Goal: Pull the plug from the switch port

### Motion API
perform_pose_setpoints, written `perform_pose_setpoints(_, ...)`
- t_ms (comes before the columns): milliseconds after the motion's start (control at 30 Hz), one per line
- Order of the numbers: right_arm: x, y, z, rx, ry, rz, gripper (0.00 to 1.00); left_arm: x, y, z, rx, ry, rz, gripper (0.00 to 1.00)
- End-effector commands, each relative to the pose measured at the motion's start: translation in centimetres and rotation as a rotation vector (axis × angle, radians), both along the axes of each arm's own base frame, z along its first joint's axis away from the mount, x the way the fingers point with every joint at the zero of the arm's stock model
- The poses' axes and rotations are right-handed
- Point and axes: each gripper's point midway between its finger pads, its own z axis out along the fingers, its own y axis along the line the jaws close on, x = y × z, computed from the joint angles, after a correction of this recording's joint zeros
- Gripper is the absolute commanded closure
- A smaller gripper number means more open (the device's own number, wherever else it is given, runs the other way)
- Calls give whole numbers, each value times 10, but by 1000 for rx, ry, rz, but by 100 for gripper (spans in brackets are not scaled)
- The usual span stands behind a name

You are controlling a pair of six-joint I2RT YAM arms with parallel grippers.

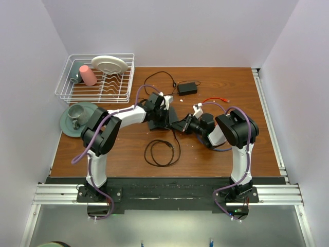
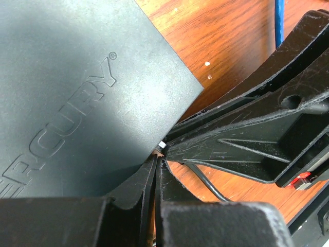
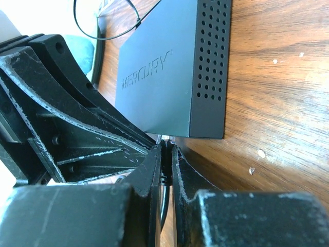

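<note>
The switch (image 1: 154,124) is a flat black box marked MERCURY, lying mid-table; it also shows in the left wrist view (image 2: 67,92) and the right wrist view (image 3: 164,77). A small clear plug (image 3: 165,138) sits at the switch's near edge, with a thin black cable (image 2: 205,182) running from it. My right gripper (image 3: 165,150) is shut on the plug and its cable, right against the switch. My left gripper (image 2: 157,160) is shut, its tips resting at the switch's corner beside the plug (image 2: 162,145). In the top view both grippers, left (image 1: 163,117) and right (image 1: 173,125), meet at the switch.
A loose coil of black cable (image 1: 162,153) lies in front of the switch. A small power brick (image 1: 187,88) with a thin cord sits behind. A red cable (image 1: 216,99) lies at the right. A dish rack (image 1: 97,77) and a green plate with a mug (image 1: 77,117) stand at the left.
</note>
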Motion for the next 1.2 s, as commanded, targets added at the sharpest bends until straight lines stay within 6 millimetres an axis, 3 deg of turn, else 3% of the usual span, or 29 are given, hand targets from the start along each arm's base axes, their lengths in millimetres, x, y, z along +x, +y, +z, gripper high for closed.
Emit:
perform_pose_setpoints(0,-101,-21,-76,-127,367,156,100,79,47,6,101,-185,218,94)
perform_pose_setpoints(233,-99,-19,-76,-122,370,156,100,82,53,35,107,-267,223,94)
perform_pose_setpoints(467,-94,-17,-74,-114,366,155,100,82,66,84,97,-415,248,94)
perform_pose_setpoints(633,-93,-17,-75,-114,368,152,100,83,80,85,165,-464,283,92)
perform_pose_setpoints(733,-93,-16,-76,-116,371,155,100,76,71,77,158,-453,246,76)
perform_pose_setpoints(767,-92,-16,-76,-115,372,152,100,74,64,79,139,-470,228,62)
perform_pose_setpoints(833,-91,-16,-76,-115,372,152,100,67,55,76,107,-473,195,48)
perform_pose_setpoints(867,-90,-15,-76,-114,373,153,100,66,49,82,78,-495,189,27)
perform_pose_setpoints(933,-90,-15,-77,-114,377,152,100,59,44,82,50,-516,177,0)
perform_pose_setpoints(1000,-89,-15,-77,-114,376,152,100,51,45,76,37,-514,171,0)
perform_pose_setpoints(1033,-89,-14,-77,-115,378,154,100,52,44,82,15,-540,173,0)
perform_pose_setpoints(1167,-88,-14,-77,-116,378,153,100,50,47,67,46,-515,168,0)
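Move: The left gripper, nearly shut, is at the switch's port edge beside the plug; the switch's middle lies about 3 cm ahead and 3 cm left, roughly level. The coiled cable is about 11 cm back and 3 cm left, 1 cm lower; the power adapter is 15 cm ahead and 7 cm right, level. The right fingers already hold the plug at their tips, with the switch's middle some 3 cm ahead and 5 cm left. Bring the left gripper off the switch's port edge, sweeping forward, left and up over the switch, some 7 cm each way, tipping the fingers up about 20 degrees. Then open it wide and sink back and right about 5 cm, so the spread fingers come down towards the switch. Keep the right fingers shut on the plug as they draw back 1 cm. ##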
